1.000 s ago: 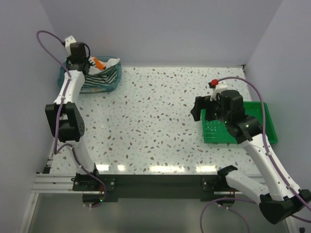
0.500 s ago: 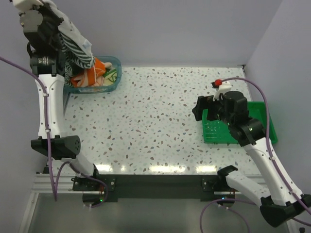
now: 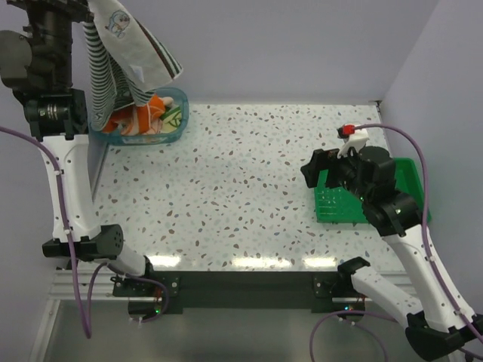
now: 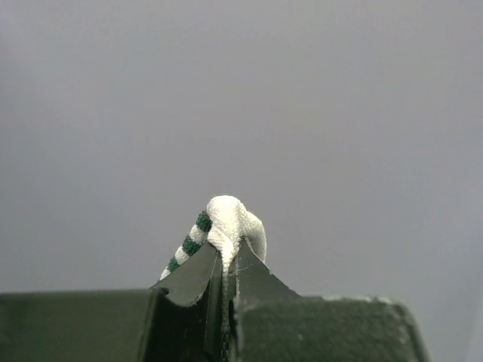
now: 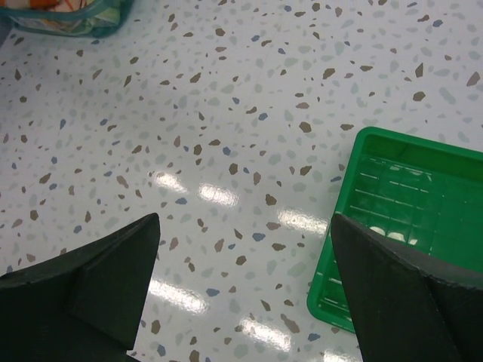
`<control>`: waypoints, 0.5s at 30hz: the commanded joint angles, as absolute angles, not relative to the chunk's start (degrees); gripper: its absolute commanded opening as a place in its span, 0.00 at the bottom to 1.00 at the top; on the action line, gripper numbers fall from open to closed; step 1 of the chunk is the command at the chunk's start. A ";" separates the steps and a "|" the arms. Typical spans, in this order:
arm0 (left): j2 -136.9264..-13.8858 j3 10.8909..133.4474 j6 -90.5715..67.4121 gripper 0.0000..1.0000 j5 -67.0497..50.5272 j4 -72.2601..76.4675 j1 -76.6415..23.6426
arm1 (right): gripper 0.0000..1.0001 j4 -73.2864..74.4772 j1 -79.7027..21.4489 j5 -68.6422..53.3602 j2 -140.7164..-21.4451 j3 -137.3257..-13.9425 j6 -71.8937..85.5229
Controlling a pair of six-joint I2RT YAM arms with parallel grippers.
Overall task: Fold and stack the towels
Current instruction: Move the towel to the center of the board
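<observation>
My left gripper [image 3: 81,9] is raised high at the far left, shut on a fold of the striped towel [image 3: 104,74]. That towel hangs down over the basket, its pale side [image 3: 143,53] turned outward. In the left wrist view the white and dark-striped fold [image 4: 230,222] bulges above the closed left gripper [image 4: 226,262]. The orange towel [image 3: 138,121] and a bit of the green towel [image 3: 173,113] lie crumpled in the teal basket [image 3: 178,130]. At the right, my right gripper [image 3: 318,170] hovers open and empty over the table beside the green tray; its jaws stand wide in the right wrist view [image 5: 245,253].
A green gridded tray [image 3: 413,179] sits at the table's right edge and shows beside my right finger [image 5: 411,200]. The teal basket's corner [image 5: 79,19] shows at the far left. Grey walls enclose the speckled table [image 3: 241,181] on three sides.
My left arm has risen from the basket, pulling the striped towel up until it hangs free above it. The orange towel is now uncovered. The right arm has shifted slightly.
</observation>
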State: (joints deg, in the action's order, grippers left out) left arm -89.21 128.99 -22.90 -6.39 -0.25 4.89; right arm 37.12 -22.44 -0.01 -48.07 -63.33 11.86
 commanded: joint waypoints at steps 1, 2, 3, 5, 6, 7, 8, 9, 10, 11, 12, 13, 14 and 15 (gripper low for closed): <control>-88.24 131.13 -32.67 0.00 -16.95 9.66 3.96 | 0.99 33.49 -22.24 -1.49 -47.02 -64.86 13.09; -88.50 131.39 -33.48 0.00 -17.75 10.36 2.30 | 0.99 33.31 -22.24 -1.41 -46.93 -64.86 13.27; -88.68 131.40 -33.92 0.00 -18.62 10.89 1.15 | 0.99 33.31 -22.32 -1.41 -46.59 -64.95 13.36; -88.86 131.31 -34.02 0.00 -18.64 11.25 -3.48 | 0.99 32.87 -22.24 -1.49 -46.14 -64.78 13.71; -89.03 131.31 -33.58 0.00 -18.98 11.34 -4.99 | 0.99 32.78 -22.15 -1.23 -45.97 -64.69 13.80; -89.29 131.31 -33.66 0.00 -19.42 11.42 -6.49 | 0.99 32.70 -22.24 -0.97 -45.36 -64.60 13.89; -89.30 131.05 -34.27 0.00 -20.55 11.43 -8.59 | 0.99 32.61 -22.24 -0.71 -45.18 -64.60 13.80; -89.12 129.39 -35.58 0.00 -21.44 11.60 -9.40 | 0.99 32.69 -22.24 -0.18 -44.83 -64.60 13.97; -88.60 127.81 -35.94 0.00 -21.97 12.04 -10.36 | 0.99 32.78 -22.24 -0.09 -44.30 -64.43 13.97; -87.72 125.70 -36.03 0.00 -22.15 12.39 -12.72 | 0.99 32.87 -22.24 -0.09 -43.86 -64.34 13.97; -85.02 120.03 -35.60 0.00 -22.24 13.00 -14.22 | 0.99 33.05 -22.24 -0.09 -43.68 -64.25 13.97; -83.42 116.75 -34.29 0.00 -21.89 13.88 -15.63 | 0.99 33.57 -22.15 0.09 -43.42 -64.16 13.80; -81.67 113.50 -33.49 0.00 -21.10 14.41 -19.12 | 0.99 33.66 -22.24 0.87 -42.98 -64.16 13.71; -78.08 107.03 -32.88 0.00 -21.01 14.59 -20.81 | 0.99 34.01 -22.24 0.88 -42.72 -64.07 13.54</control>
State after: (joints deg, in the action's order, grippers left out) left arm -84.42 116.20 -33.39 -19.73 9.98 -15.86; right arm 35.16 -22.44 -0.47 -43.72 -63.33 13.08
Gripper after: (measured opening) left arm 0.040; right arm 0.986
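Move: The middle of the board, where the striped towel is to go, lies about 32 cm to the left hand's right, some 6 cm back and 68 cm below it. The towel basket stands roughly 18 cm ahead of that hand, 7 cm left and 65 cm down; the green tray is about 41 cm right of the board's middle, level with it. From the right hand the board's middle lies 17 cm left, 6 cm ahead and 27 cm below. The striped towel, still pinched by one end in the left hand's shut fingers, is carried high to the right, away from above the basket towards the board's middle. The hand sweeps about 17 cm right and 5 cm back, turning nearly 40 degrees clockwise; it rises slightly, then starts down. The open, empty right hand rises slightly. ##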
